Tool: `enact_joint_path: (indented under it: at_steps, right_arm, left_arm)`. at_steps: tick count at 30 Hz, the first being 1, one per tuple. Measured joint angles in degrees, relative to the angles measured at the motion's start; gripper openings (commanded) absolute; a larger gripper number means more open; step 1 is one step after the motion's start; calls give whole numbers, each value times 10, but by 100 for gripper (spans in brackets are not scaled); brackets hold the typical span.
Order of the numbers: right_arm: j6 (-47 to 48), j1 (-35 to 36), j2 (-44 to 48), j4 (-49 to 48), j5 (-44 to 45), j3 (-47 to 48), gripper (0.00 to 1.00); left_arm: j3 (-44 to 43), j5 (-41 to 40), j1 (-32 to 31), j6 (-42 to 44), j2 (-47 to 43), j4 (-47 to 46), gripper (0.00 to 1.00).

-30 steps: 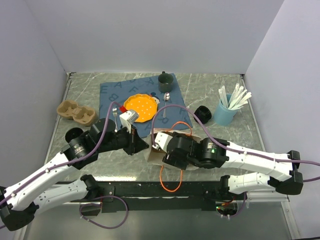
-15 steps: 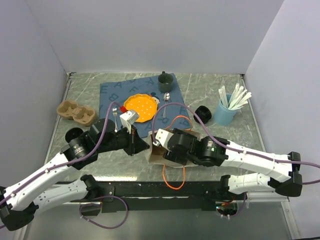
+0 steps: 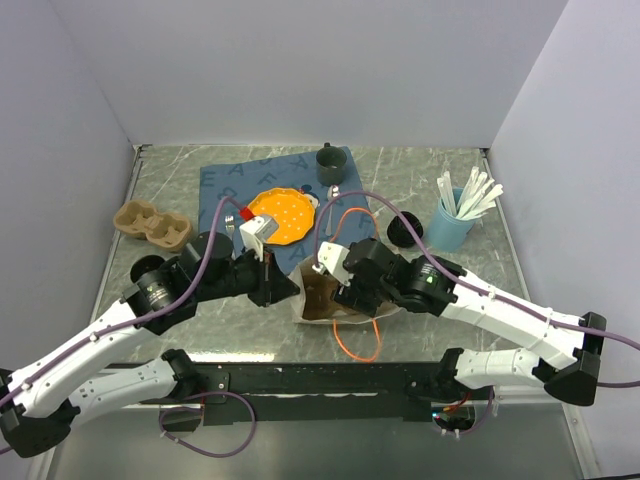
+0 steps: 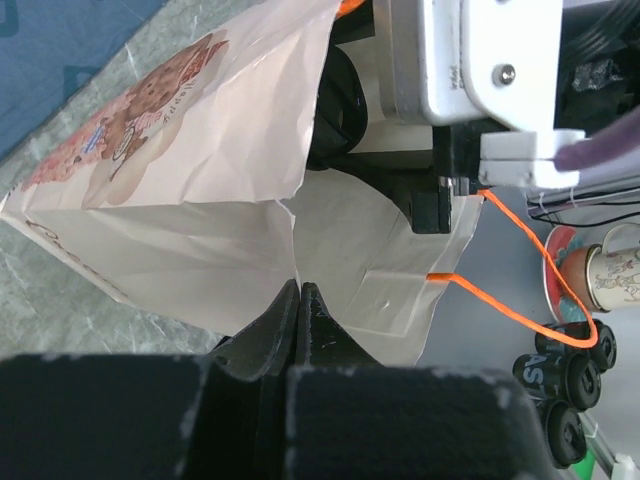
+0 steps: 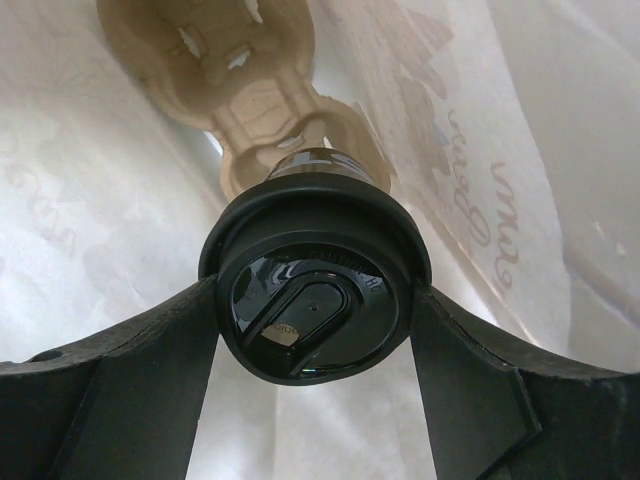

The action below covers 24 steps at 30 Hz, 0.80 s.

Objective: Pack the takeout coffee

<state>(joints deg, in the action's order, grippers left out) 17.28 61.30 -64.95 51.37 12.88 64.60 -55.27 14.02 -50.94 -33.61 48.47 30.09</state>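
Observation:
A white paper bag [image 3: 318, 297] with orange string handles [image 3: 357, 340] stands upright near the table's front edge. My left gripper [image 4: 301, 292] is shut on the torn edge of the bag's mouth [image 4: 290, 225]. My right gripper [image 5: 315, 300] reaches inside the bag. Both fingers [image 5: 160, 350] press against the black lid [image 5: 310, 320] of a takeout coffee cup. The cup is held above a brown cardboard carrier [image 5: 245, 90] deeper in the bag. In the top view the cup is hidden by the bag and the right wrist [image 3: 362, 275].
A second cardboard carrier [image 3: 152, 226] lies at the left. A blue cloth [image 3: 228, 185] holds an orange plate [image 3: 281, 214] and a dark mug [image 3: 329, 157]. At the right are a loose black lid [image 3: 405, 230] and a blue cup of stirrers [image 3: 452, 222].
My right arm has pushed forward within the bag's mouth. The bag and its orange handles have shifted with it. My left gripper keeps its hold.

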Motion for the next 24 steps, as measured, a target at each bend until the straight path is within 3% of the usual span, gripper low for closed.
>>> enact_joint_path:
  at_steps: [3, 7, 10, 24]
  right_arm:
    - [9, -1, 0, -4, -13, 0, 40]
    - [0, 0, 7, -7, -18, -1, 39]
    - [-29, 7, 18, -6, -14, -1, 39]
    - [-197, 104, 11, 5, 41, -2, 37]
  left_arm:
    - [0, -5, 0, -7, -3, 2, 5]
    - [-1, -24, -1, -10, -4, 4, 28]
    - [-18, -50, -1, -16, 13, 27, 39]
    - [-47, -100, -9, -78, -13, 130, 40]
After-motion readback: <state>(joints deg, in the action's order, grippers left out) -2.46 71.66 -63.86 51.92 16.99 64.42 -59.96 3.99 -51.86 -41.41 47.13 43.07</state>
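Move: My right hand holds the lidded coffee cup inside the bag; its middle is about 1 cm ahead, 1 cm left and 3 cm below. The cup holder on the bag's floor lies some 5 cm ahead, 7 cm left and 10 cm below that hand. My left hand is shut on the bag's left rim; from it, the holder is roughly 5 cm ahead, 6 cm right and 17 cm down, and the cup some 2 cm ahead, 11 cm right, 9 cm below. With the cup still gripped, I draw my right hand back about 4.5 cm and some 2 cm left inside the bag, across the holder, rising slightly midway and sinking again as the wrist tilts about 10 degrees. My left hand opens to under half, letting go of the rim; it edges 2 cm forward, comes back, and shifts 3 cm left, turning counter-clockwise. ##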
